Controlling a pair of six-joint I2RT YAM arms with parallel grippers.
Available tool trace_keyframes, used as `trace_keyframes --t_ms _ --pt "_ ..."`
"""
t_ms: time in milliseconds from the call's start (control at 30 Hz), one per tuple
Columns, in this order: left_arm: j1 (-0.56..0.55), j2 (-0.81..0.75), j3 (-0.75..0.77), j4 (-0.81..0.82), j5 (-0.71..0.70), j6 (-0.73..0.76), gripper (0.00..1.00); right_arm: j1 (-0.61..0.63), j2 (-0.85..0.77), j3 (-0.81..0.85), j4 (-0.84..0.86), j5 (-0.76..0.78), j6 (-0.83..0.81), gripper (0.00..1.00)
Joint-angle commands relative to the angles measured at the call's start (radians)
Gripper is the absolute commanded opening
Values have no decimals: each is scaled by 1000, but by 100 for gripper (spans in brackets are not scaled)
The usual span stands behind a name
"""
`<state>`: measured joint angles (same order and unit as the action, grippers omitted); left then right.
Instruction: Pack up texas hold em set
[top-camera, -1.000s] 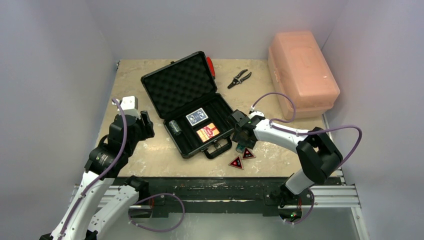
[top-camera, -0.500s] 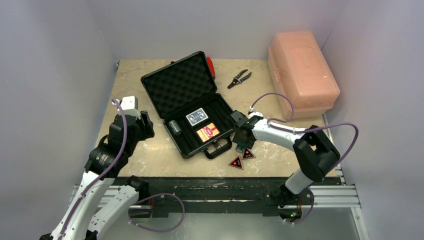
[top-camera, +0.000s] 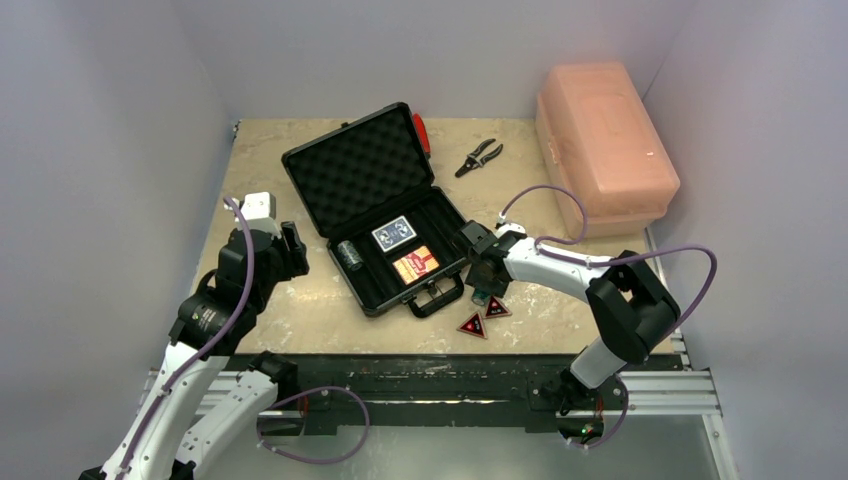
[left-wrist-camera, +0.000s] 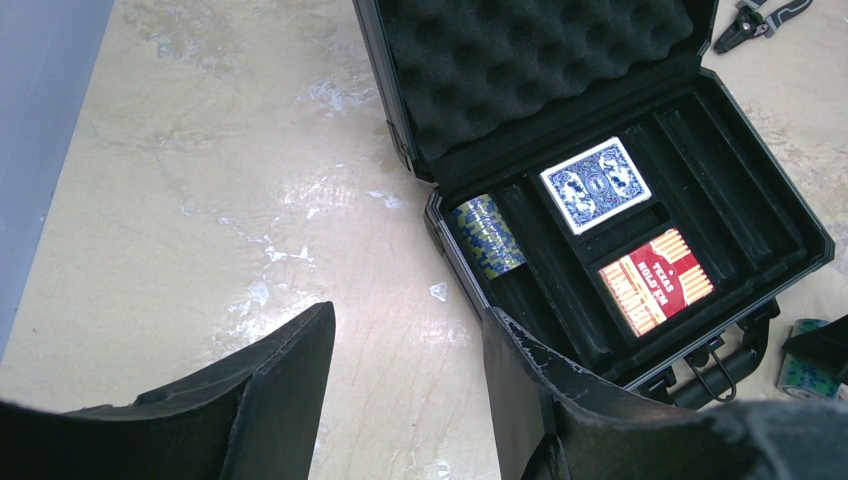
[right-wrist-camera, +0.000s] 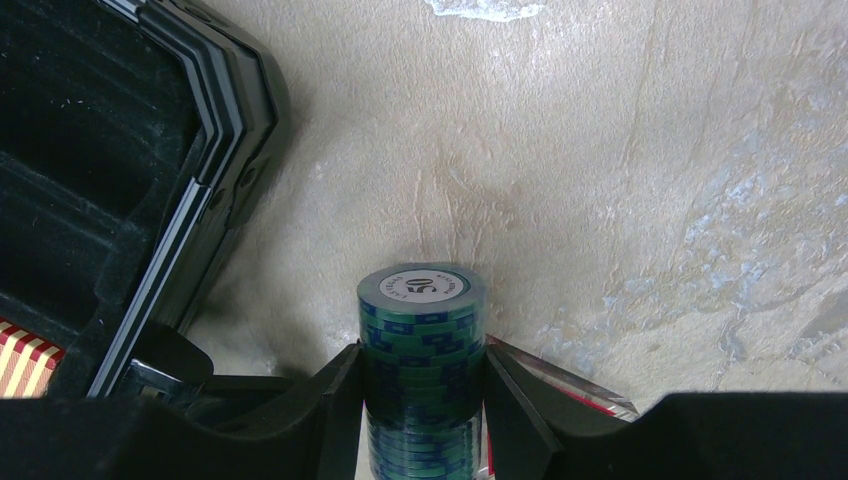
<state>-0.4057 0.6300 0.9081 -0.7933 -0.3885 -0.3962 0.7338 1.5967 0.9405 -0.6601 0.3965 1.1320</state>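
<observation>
The black briefcase lies open mid-table, foam lid tilted back. In its tray sit a blue deck, an orange-red deck and one teal chip roll. My right gripper is just off the case's front right corner, shut on a second teal chip roll that lies on its side on the table, fingers pressing both sides. Two red-black triangles lie beside it. My left gripper hangs open over bare table left of the case, nothing between its fingers.
A large pink plastic box stands at the back right. Pliers and a red-handled tool lie behind the case. The case's handle sticks out toward the front, close to my right gripper.
My right gripper's fingers have closed in onto the chip roll, and that arm has shifted slightly. The left arm has not moved.
</observation>
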Motion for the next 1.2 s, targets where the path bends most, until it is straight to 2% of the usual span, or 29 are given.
trace_keyframes --t_ms 0,733,933,1167 --pt "7 -3 31 19 3 21 56 -3 -13 24 -2 17 -12 13" --pt "7 -12 25 19 -23 22 59 -2 -78 123 -93 143 -50 6" --pt "7 -14 26 20 -11 23 58 -2 -105 158 -91 171 -105 0" --pt "7 -7 28 24 -3 23 57 -3 -153 179 -38 205 -192 0"
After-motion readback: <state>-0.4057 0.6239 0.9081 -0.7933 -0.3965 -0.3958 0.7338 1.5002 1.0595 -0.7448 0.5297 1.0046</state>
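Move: The right hand already grips the green chip stack on the table. The case's free right-hand slot lies about 13 cm ahead and 7 cm to its left, at nearly the same height. The red card box is about 14 cm left and 6 cm ahead of that hand, and the nearer red triangle some 3 cm right and 3 cm back. From the left hand, the slot is about 15 cm ahead, 28 cm right and 21 cm lower. The right hand keeps its grip and lifts the green stack some 6 cm, easing forward about 3 cm. ##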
